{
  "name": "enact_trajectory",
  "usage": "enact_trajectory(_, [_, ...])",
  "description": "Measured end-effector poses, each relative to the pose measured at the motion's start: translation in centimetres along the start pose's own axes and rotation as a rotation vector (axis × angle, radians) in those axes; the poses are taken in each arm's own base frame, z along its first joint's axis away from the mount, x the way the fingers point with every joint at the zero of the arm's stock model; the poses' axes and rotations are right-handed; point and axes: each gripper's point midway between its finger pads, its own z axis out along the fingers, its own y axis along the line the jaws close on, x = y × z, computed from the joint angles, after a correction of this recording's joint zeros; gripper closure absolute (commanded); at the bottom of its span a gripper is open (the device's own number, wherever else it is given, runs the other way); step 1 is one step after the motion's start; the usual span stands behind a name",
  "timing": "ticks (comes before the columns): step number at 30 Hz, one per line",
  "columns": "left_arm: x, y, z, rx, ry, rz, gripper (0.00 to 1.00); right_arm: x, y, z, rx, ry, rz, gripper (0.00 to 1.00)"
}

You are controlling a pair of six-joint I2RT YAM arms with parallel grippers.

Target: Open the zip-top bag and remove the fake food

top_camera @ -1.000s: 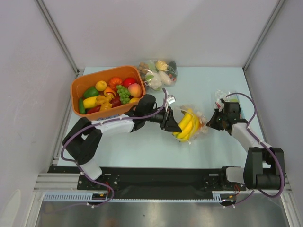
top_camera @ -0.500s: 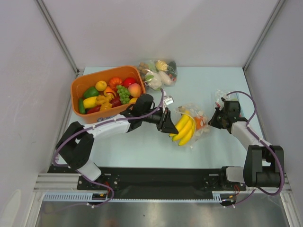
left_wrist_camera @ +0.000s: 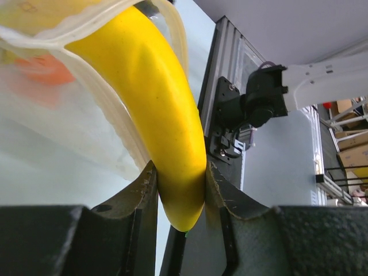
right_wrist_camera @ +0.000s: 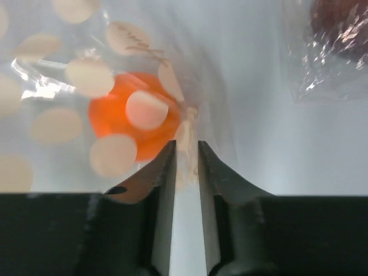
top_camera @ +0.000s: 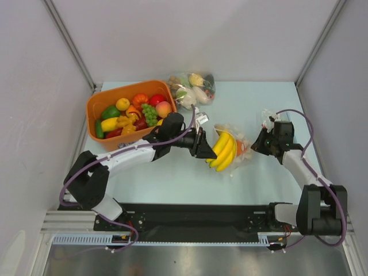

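Note:
My left gripper [top_camera: 209, 152] is shut on the end of a yellow banana bunch [top_camera: 223, 151], part of the fake food. In the left wrist view the banana [left_wrist_camera: 155, 103] sits pinched between both fingers of the left gripper [left_wrist_camera: 179, 172], and its upper part is still inside the mouth of the clear zip-top bag [left_wrist_camera: 86, 86]. The bag [top_camera: 244, 144] lies right of the bananas with an orange piece [top_camera: 240, 148] inside. My right gripper [top_camera: 257, 144] is at the bag's right edge. Its jaws [right_wrist_camera: 186, 146] stand slightly apart round a crumpled fold of film, close to the orange piece [right_wrist_camera: 129, 123].
An orange basket [top_camera: 94, 106] full of toy fruit stands at the back left. A second filled clear bag [top_camera: 192, 89] lies behind it to the right. A small crumpled bag [top_camera: 268, 118] with something dark red [right_wrist_camera: 339, 20] lies beside the right wrist.
The left gripper has drawn the bananas up and slightly leftward, farther out of the bag. The right jaws, pinched shut on the bag's edge before, have parted a little.

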Motion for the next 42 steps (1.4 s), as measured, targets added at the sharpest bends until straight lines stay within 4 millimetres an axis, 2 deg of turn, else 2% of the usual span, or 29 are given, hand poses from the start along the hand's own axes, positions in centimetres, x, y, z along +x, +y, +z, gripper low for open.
enact_trajectory(3, [-0.3, 1.0, 0.6, -0.030, -0.010, -0.017, 1.00, -1.1, 1.3, -1.7, -0.030, -0.057, -0.025, 0.58])
enact_trajectory(6, [-0.6, 2.2, 1.0, -0.073, -0.023, -0.039, 1.00, -2.3, 3.8, -4.4, -0.094, -0.143, -0.074, 0.53])
enact_trajectory(10, [-1.1, 3.0, 1.1, -0.112, -0.044, -0.057, 1.00, -3.4, 7.5, -7.9, -0.191, -0.234, -0.136, 0.51])
enact_trajectory(14, [-2.0, 3.2, 1.3, -0.129, -0.073, -0.064, 1.00, -2.3, 10.6, -9.5, -0.261, -0.238, -0.191, 0.51])
enact_trajectory(19, [-2.8, 3.5, 1.6, -0.141, -0.099, -0.075, 1.00, 1.1, 12.0, -9.5, -0.277, -0.145, -0.228, 0.50])
enact_trajectory(24, [-2.9, 4.0, 1.7, -0.153, -0.108, -0.087, 1.00, 2.9, 12.3, -9.4, -0.256, -0.099, -0.239, 0.48])
enact_trajectory(29, [-3.3, 4.1, 1.7, -0.161, -0.119, -0.091, 1.00, 4.2, 11.4, -8.8, -0.209, -0.078, -0.235, 0.48])
enact_trajectory(35, [-3.5, 4.2, 1.6, -0.162, -0.125, -0.089, 1.00, 6.2, 9.5, -6.8, -0.133, -0.016, -0.220, 0.47])
enact_trajectory(42, [-3.8, 4.1, 1.6, -0.158, -0.137, -0.081, 1.00, 6.9, 9.6, -4.8, -0.125, 0.021, -0.214, 0.52])
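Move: The near corner of the bag's mouth is about 12 cm back, 10 cm left and barely above my right hand. The banana bunch is some 13 cm left, 1 cm back and 6 cm up from it, and the orange piece in the bag about 6 cm left, level fore-and-aft. From my left hand, gripping a banana, that corner lies 9 cm back, 10 cm right and 10 cm down; the bunch's middle is 6 cm right, 1 cm forward and 3 cm lower. My right hand opens to about half and lifts off the bag's closed end, swinging up some 12 cm and going left and back over the near side of the bag, then sinks about 9 cm to bring its parted fingers close to the corner of the zip rim. My left hand keeps its grip on the banana and draws it about 5 cm forward, turning a little counter-clockwise. ##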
